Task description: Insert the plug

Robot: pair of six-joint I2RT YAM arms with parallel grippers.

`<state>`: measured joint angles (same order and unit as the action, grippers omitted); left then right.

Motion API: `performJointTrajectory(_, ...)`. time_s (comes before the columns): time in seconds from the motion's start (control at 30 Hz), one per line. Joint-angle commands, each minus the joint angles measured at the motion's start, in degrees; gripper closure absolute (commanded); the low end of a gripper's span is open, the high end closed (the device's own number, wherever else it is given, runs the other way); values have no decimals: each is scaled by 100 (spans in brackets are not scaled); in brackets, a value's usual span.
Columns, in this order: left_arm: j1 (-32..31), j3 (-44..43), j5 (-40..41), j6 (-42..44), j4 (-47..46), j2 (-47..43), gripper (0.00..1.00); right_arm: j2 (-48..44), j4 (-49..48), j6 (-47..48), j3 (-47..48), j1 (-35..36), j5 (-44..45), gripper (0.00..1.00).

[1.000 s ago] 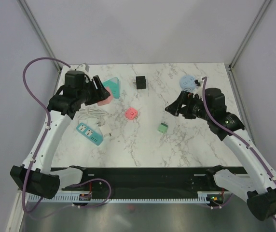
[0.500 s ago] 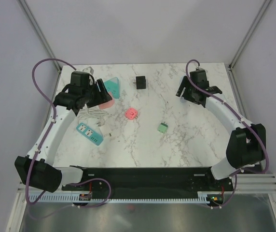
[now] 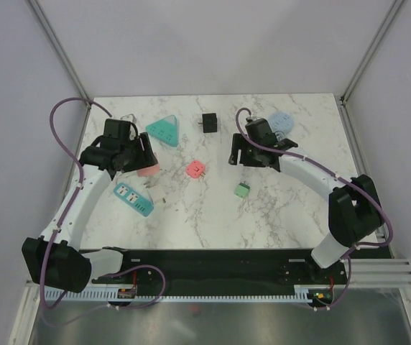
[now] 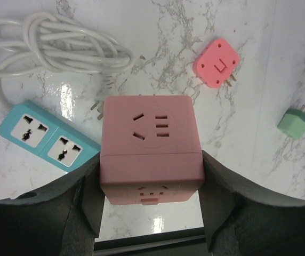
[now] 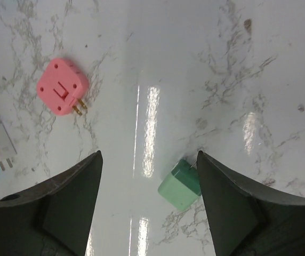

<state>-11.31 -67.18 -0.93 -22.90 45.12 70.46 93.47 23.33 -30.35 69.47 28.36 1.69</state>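
Note:
My left gripper [image 4: 150,162] is shut on a pink cube socket [image 4: 151,144], its outlet face turned up to the camera. In the top view the cube [image 3: 148,169] hangs at the left of the table under that gripper [image 3: 139,157]. A small green plug [image 5: 182,186] lies on the marble between the spread fingers of my right gripper [image 5: 148,160], close to the right finger and touching neither. From above, the right gripper [image 3: 240,154] hovers just beyond the green plug [image 3: 243,190]. A pink flat plug [image 3: 195,169] lies mid-table, prongs showing [image 5: 62,86].
A blue two-outlet strip [image 4: 46,140] and its coiled white cable [image 4: 56,50] lie under the left gripper. At the back sit a teal triangular socket [image 3: 164,129], a black cube adapter [image 3: 210,123] and a light blue round adapter [image 3: 281,121].
The right arm swung in from the right side to the table's middle, over the green plug, its jaws narrowing a little. The left gripper carried the pink cube nearer, away from the teal socket.

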Motion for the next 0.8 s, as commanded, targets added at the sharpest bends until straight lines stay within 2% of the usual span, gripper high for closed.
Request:
performJointTrajectory(0.0, -11, -278, -364, 1476, 189, -15, 98, -162, -276, 82, -301, 90, -422, 21)
performJointTrajectory(0.1, -11, -470, 65, 2200, 382, 231, 98, -417, -522, 29, -591, 161, -730, 21)
performJointTrajectory(0.13, -11, -550, 441, 2271, 618, 354, 98, -487, -644, 29, -662, 187, -828, 21)
performJointTrajectory(0.17, -11, -647, 531, 2707, 768, 590, 98, -627, -689, 38, -715, 205, -889, 21)
performJointTrajectory(0.23, -11, -858, 541, 3079, 1172, 855, 98, -768, -786, 29, -891, 258, -1039, 21)
performJointTrajectory(0.3, -29, -763, 201, 3632, 1332, 1084, 98, -971, -926, 38, -1075, 284, -1205, 22)
performJointTrajectory(0.37, 14, -613, 303, 3992, 1306, 1233, 98, -1172, -1014, 38, -1190, 293, -1303, 21)
performJointTrajectory(0.4, 24, -499, 608, 4134, 1332, 1390, 98, -1225, -1041, 38, -1286, 302, -1347, 21)
performJointTrajectory(0.47, 93, -472, 813, 4328, 1367, 1532, 98, -1357, -1068, 99, -1340, 310, -1461, 21)
performJointTrajectory(0.67, 191, -656, 278, 4574, 1569, 1559, 98, -1490, -1094, 214, -1454, 328, -1479, 22)
performJointTrajectory(0.77, 191, -560, 347, 4662, 1824, 1760, 98, -1464, -1155, 205, -1445, 328, -1540, 21)
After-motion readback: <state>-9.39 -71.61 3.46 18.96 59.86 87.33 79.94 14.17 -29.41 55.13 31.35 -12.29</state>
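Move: The left hand, still holding the pink cube, has the teal power strip about 8 cm to its left, level fore-and-aft and 17 cm below. The white adapter lies 2 cm ahead and 1 cm left; the white cord coil some 11 cm ahead and 8 cm left. From the empty right hand the strip is roughly 33 cm left and 7 cm back; the green plug lies 2 cm back and 3 cm right, the pink plug 3 cm ahead and 12 cm left. Down about 8 cm and left some 6 cm, drawing back slightly, the left hand brings the gripped pink cube over the teal power strip, turning clockwise by some 35 degrees as its fingers swing to point nearly straight down. The open right hand draws back 7 cm and a little left, dipping and then rising, turning slightly counter-clockwise. ##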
